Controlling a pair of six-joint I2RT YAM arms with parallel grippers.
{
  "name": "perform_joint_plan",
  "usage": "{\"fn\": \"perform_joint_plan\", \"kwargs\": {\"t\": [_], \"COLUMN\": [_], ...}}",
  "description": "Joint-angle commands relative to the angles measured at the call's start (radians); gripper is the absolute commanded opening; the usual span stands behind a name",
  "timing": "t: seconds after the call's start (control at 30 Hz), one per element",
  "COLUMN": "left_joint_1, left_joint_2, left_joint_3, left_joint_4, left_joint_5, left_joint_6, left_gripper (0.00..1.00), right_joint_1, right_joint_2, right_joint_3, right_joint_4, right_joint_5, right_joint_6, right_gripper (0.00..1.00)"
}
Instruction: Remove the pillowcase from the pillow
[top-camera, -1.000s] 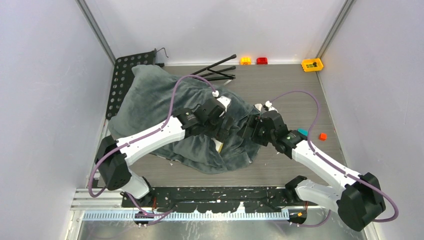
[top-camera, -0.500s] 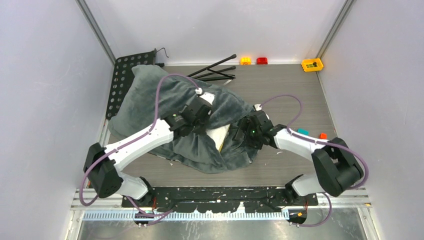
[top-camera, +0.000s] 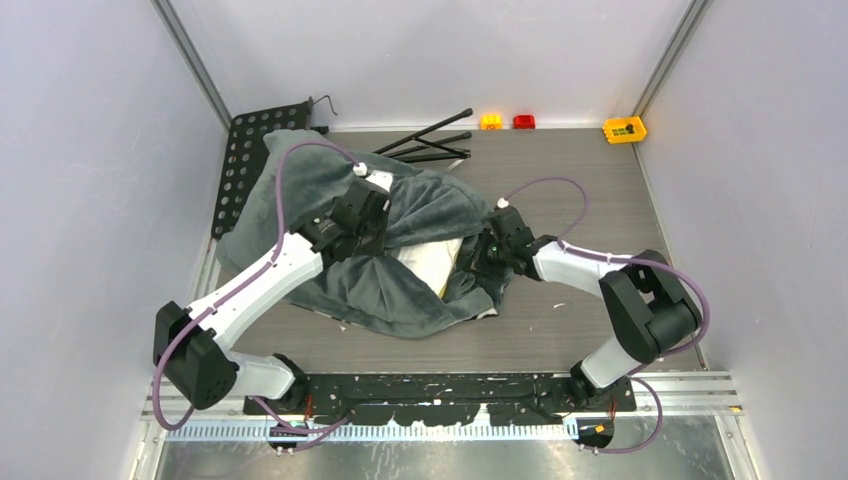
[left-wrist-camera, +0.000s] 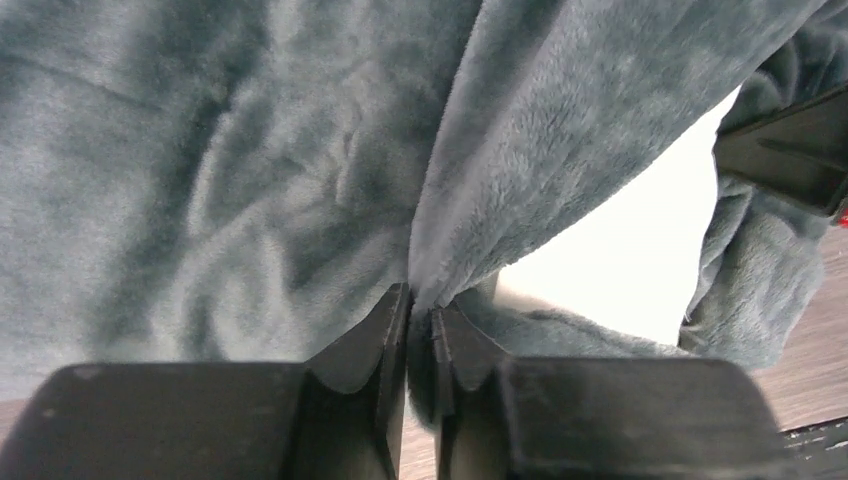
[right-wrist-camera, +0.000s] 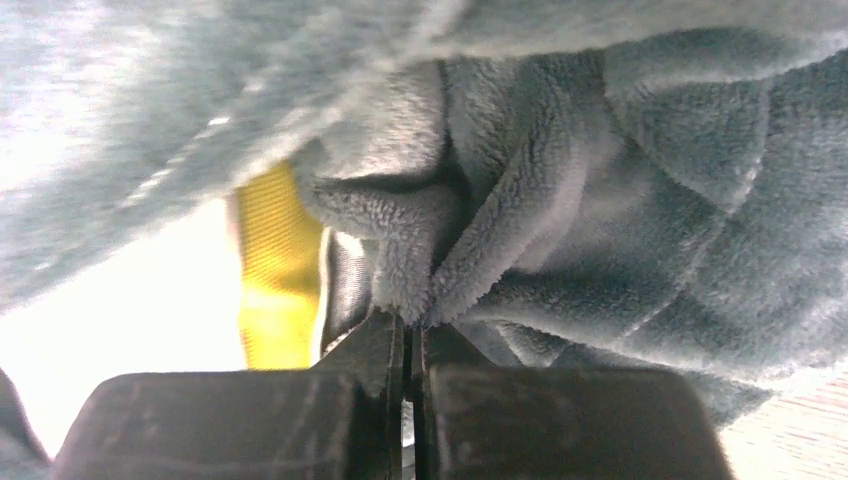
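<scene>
The dark grey-teal fleecy pillowcase (top-camera: 300, 190) lies rumpled across the left middle of the table. In its opening, between the two grippers, shows the white pillow (top-camera: 430, 262). My left gripper (top-camera: 372, 228) is at the left lip of that opening, shut on a fold of pillowcase (left-wrist-camera: 250, 150); the plush is pinched between the left gripper (left-wrist-camera: 420, 300) tips, with the pillow (left-wrist-camera: 640, 260) bright to the right. At the right lip my right gripper (top-camera: 482, 262) is shut on a bunched edge of pillowcase (right-wrist-camera: 650, 230), and beside the right gripper (right-wrist-camera: 413, 325) shows the pillow's yellow band (right-wrist-camera: 275, 270).
A black perforated plate (top-camera: 250, 150) leans at the back left under the fabric. Black folded rods (top-camera: 430, 140) lie at the back. Small orange (top-camera: 491, 121), red (top-camera: 524, 121) and yellow (top-camera: 624, 128) bricks line the back wall. Grey walls close in both sides.
Both grippers have closed on the pillowcase. The left arm has drawn its fold back and left; the right arm has folded in toward the opening. More white pillow shows.
</scene>
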Motion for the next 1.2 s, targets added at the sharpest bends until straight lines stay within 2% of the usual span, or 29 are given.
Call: {"fn": "perform_joint_plan", "kwargs": {"t": [0.0, 0.07, 0.13, 0.27, 0.4, 0.73, 0.8, 0.97, 1.17], "left_joint_1": [-0.092, -0.225, -0.305, -0.401, -0.505, -0.484, -0.470, -0.427, -0.376], "left_joint_2": [0.010, 0.008, 0.024, 0.110, 0.169, 0.354, 0.389, 0.493, 0.572], "left_joint_3": [0.095, 0.161, 0.240, 0.378, 0.373, 0.308, 0.307, 0.330, 0.333], "left_joint_4": [-0.103, -0.134, -0.171, -0.243, -0.180, -0.085, -0.079, -0.118, -0.138], "left_joint_5": [-0.015, -0.194, -0.257, -0.282, -0.303, -0.231, -0.215, -0.244, -0.190], "left_joint_6": [0.120, 0.161, 0.187, 0.147, 0.108, 0.086, 0.077, 0.046, 0.038], "left_gripper": [0.23, 0.34, 0.42, 0.45, 0.45, 0.48, 0.53, 0.72, 0.74], "right_joint_1": [-0.002, -0.002, 0.000, -0.001, -0.001, 0.000, 0.000, 0.000, 0.000], "right_joint_2": [-0.109, -0.142, -0.170, -0.211, -0.232, -0.271, -0.275, -0.281, -0.273], "right_joint_3": [0.035, 0.033, 0.033, 0.034, 0.038, -0.034, -0.056, -0.106, -0.136], "right_joint_4": [0.031, 0.030, 0.029, 0.026, 0.013, 0.002, 0.002, 0.001, 0.004], "right_joint_5": [-0.032, -0.052, -0.067, -0.087, -0.090, -0.045, -0.026, 0.003, 0.018], "right_joint_6": [-0.037, -0.042, -0.041, -0.032, -0.026, -0.009, -0.002, 0.002, -0.008], "right_gripper": [0.00, 0.00, 0.00, 0.00, 0.00, 0.00, 0.00, 0.00, 0.00]}}
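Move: Some 11 cm to the left hand's right, nearly level with it (about 1 cm nearer the base) and 12 cm below, lies the pillow's bare white end. Its yellow edge is 4 cm nearer the base and 13 cm right of that hand. The bunched pillowcase mouth, already pinched by the right fingers, sits 21 cm right of the left hand and 15 cm lower. From the right hand, the white end is about 9 cm left, level front to back, 2 cm up. Letting go of the pillowcase fold, the left hand swings about 14 cm right, arching up some 9 cm and back over the case, then drops steeply about 18 cm, tilting 25 degrees and opening wide around the pillow's white end. The right fingers keep their pinch on the case, lifting it 7 cm, then lowering halfway while easing back. ##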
